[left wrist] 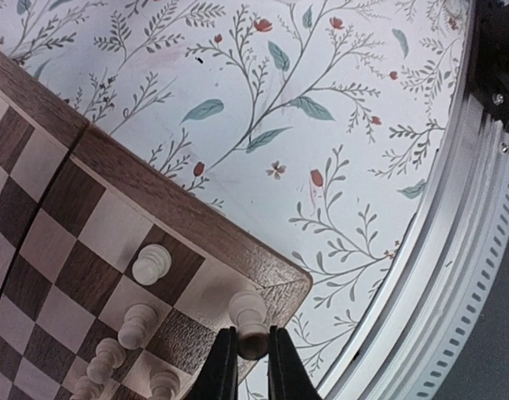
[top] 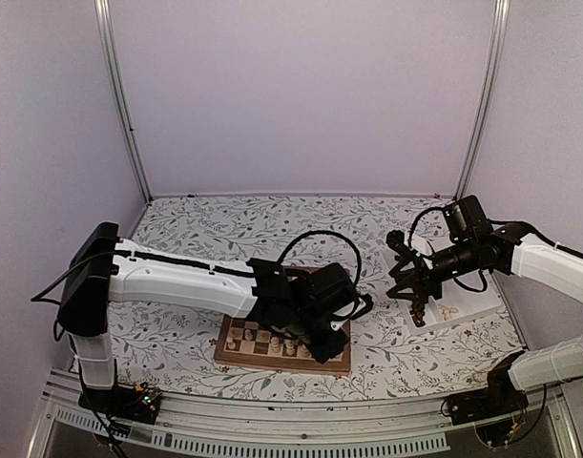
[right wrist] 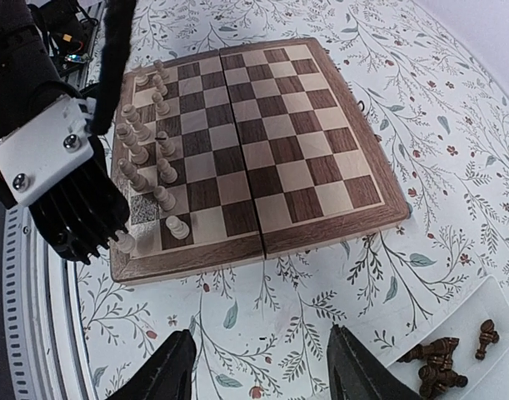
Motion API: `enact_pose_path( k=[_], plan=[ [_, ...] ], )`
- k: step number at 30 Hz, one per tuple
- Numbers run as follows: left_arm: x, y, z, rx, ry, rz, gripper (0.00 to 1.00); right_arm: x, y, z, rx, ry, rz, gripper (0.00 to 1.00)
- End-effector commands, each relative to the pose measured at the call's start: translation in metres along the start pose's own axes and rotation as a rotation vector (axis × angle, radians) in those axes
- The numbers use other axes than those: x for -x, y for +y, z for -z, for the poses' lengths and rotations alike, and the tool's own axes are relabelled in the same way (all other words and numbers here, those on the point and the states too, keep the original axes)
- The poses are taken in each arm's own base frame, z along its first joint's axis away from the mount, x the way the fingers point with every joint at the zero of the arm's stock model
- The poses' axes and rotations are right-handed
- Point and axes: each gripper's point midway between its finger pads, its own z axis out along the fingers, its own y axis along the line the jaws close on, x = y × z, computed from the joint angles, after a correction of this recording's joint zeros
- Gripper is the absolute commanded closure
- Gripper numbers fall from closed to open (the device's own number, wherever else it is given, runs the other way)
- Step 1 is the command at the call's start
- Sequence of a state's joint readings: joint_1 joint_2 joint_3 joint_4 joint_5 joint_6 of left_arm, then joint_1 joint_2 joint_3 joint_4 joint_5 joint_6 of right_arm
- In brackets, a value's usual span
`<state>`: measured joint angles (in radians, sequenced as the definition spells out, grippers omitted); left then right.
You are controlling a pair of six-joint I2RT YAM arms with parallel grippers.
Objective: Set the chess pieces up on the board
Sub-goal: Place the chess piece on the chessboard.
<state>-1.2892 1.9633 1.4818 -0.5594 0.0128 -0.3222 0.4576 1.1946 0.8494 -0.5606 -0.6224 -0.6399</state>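
The board lies on the flowered cloth, with pale chess pieces in two rows along its near side. My left gripper is shut on a pale piece that stands over the board's corner square, next to the border. From above, the left gripper hangs over the board's near right corner. My right gripper is open with nothing in it, above the cloth between the board and the white tray. Dark pieces lie in that tray.
The white tray sits at the right of the table, under my right gripper, with pale pieces in it too. A metal rail runs along the near table edge beside the board corner. Frame posts stand at the back.
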Motion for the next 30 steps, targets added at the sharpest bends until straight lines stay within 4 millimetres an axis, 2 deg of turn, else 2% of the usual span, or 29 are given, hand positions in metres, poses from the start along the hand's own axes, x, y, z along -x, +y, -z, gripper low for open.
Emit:
enact_pose_path(
  k=[1,11,22,26,30],
  plan=[
    [-0.007,-0.002,-0.002,0.016,0.044,-0.033,0.92,-0.004,-0.006,-0.001,-0.024,0.005,-0.017,0.42],
    [-0.013,0.007,-0.016,0.074,0.086,-0.034,0.90,-0.007,-0.006,-0.004,-0.022,0.013,-0.021,0.42],
    [-0.009,0.003,-0.013,0.075,0.082,-0.041,0.72,-0.006,-0.006,-0.003,-0.024,0.011,-0.025,0.42],
    [0.002,-0.002,-0.004,0.072,0.063,-0.046,0.69,-0.003,-0.014,0.006,-0.052,0.011,-0.050,0.42],
    [0.025,-0.008,0.024,0.074,0.013,-0.058,0.67,-0.010,-0.044,0.034,-0.126,0.047,-0.141,0.43]
  ],
)
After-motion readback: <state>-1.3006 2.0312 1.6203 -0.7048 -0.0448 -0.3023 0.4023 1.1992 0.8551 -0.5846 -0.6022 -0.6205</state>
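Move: The left gripper holds a white chess piece just above the board's near right corner square, whose middle lies about 1 cm to its left, level with it fore-and-aft, and some 5 cm down. From this hand a white pawn stands roughly 4 cm ahead and 1 cm left, a second pawn 4 cm ahead and 5 cm left, and a back-row piece 8 cm left. From the open right gripper that square lies some 10 cm back, 14 cm left and 13 cm below. Lower the left gripper about 2 cm, easing slightly left, so the held piece comes down upright on the corner square; pause there and open the fingers part-way to let go, then start lifting back up about 2 cm. Keep the empty right gripper open and nearly still, starting it right and a little forward, about 2 cm, only at the end. ##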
